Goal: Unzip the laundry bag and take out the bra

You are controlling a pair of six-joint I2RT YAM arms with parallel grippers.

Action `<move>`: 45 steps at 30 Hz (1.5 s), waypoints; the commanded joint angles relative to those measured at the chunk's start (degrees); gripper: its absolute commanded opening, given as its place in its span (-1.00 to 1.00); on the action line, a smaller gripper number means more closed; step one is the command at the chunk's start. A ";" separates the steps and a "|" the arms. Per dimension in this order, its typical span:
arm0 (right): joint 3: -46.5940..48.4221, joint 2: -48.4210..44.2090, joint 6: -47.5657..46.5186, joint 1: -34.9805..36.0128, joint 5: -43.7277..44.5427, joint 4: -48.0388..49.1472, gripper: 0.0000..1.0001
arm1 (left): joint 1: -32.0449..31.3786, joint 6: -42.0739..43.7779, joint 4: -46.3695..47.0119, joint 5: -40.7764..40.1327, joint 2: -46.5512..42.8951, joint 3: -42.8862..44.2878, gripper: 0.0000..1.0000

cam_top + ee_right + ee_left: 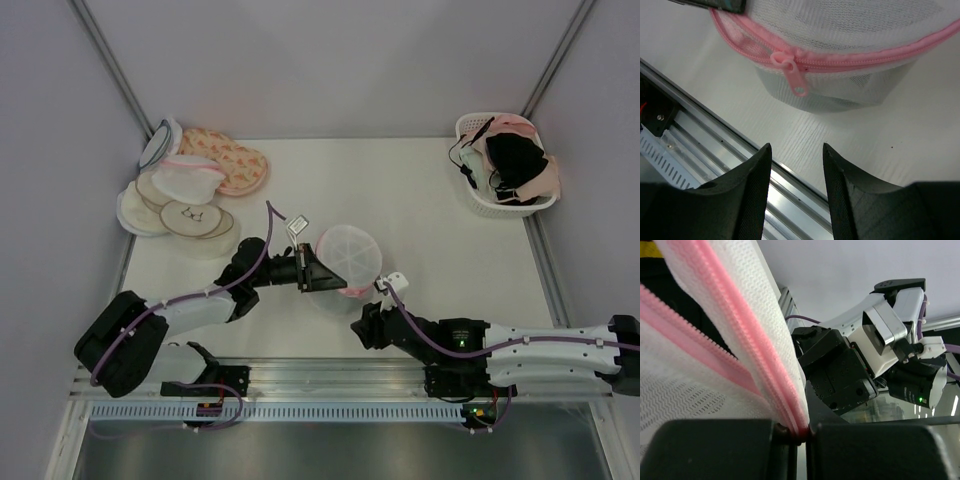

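The laundry bag [347, 256], a round white mesh pouch with pink zipper trim, hangs tilted just above the table centre. My left gripper [306, 271] is shut on its rim. In the left wrist view the jaws pinch the pink trim [800, 432], and above them two pink bands part around a dark gap. My right gripper [366, 325] is open and empty just in front of the bag and a little to its right. Its fingertips [763, 150] point slantwise down near the pink zipper pull [792, 75], which dangles free from the bag [850, 22]. The bra is hidden.
A pile of other mesh pouches and discs [190, 185] lies at the back left. A white basket [480, 205] with dark and pink garments stands at the back right. An aluminium rail [330, 375] runs along the near edge, and grey walls close in both sides.
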 commanded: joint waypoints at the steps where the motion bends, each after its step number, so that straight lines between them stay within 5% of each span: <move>1: 1.42 0.74 -1.45 -0.11 -0.60 5.86 0.01 | -0.28 7.22 -3.26 1.10 -4.65 -0.82 -0.95; 21: 8.11 7.77 -6.02 -0.11 3.62 5.33 -0.11 | -3.00 9.60 -8.02 1.01 -11.51 -4.25 -0.95; 24: 8.11 8.48 -5.67 -0.29 4.06 5.16 -0.51 | -3.53 10.04 -9.42 1.18 -12.92 -3.81 -0.95; 26: 8.02 7.87 -5.41 -0.29 4.41 4.46 -0.98 | -3.71 10.83 -11.44 0.83 -14.06 -3.72 -0.95; 37: 8.28 2.77 -1.90 -0.29 4.50 -8.37 -0.99 | -3.71 21.46 -31.21 -4.61 -18.81 -1.09 -0.95; 45: 12.59 7.85 5.73 -0.20 11.78 -27.61 -0.99 | -3.62 28.48 -41.15 -5.94 -21.54 4.18 -0.95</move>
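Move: The zip pull of the laundry bag sits about 5 cm ahead of the open right hand, roughly 1 cm to its left and 3 cm higher. The left fingertips, already pinching the zip's edge, are level with the pull, some 4 cm left of it and 2 cm above it. The bag's mesh body spreads beyond, its middle about 11 cm ahead and 2 cm left of the right hand, and roughly 3 cm higher. The zip pull is brought back towards the right hand as the left keeps its pinch and draws the bag about 4 cm back; the right, fingers open, eases left and up, then pinches the tab. The hands then part: the right tows the pull about 5 cm to the right and slightly down, while the left goes a little left and down, its wrist rolling left side up. ##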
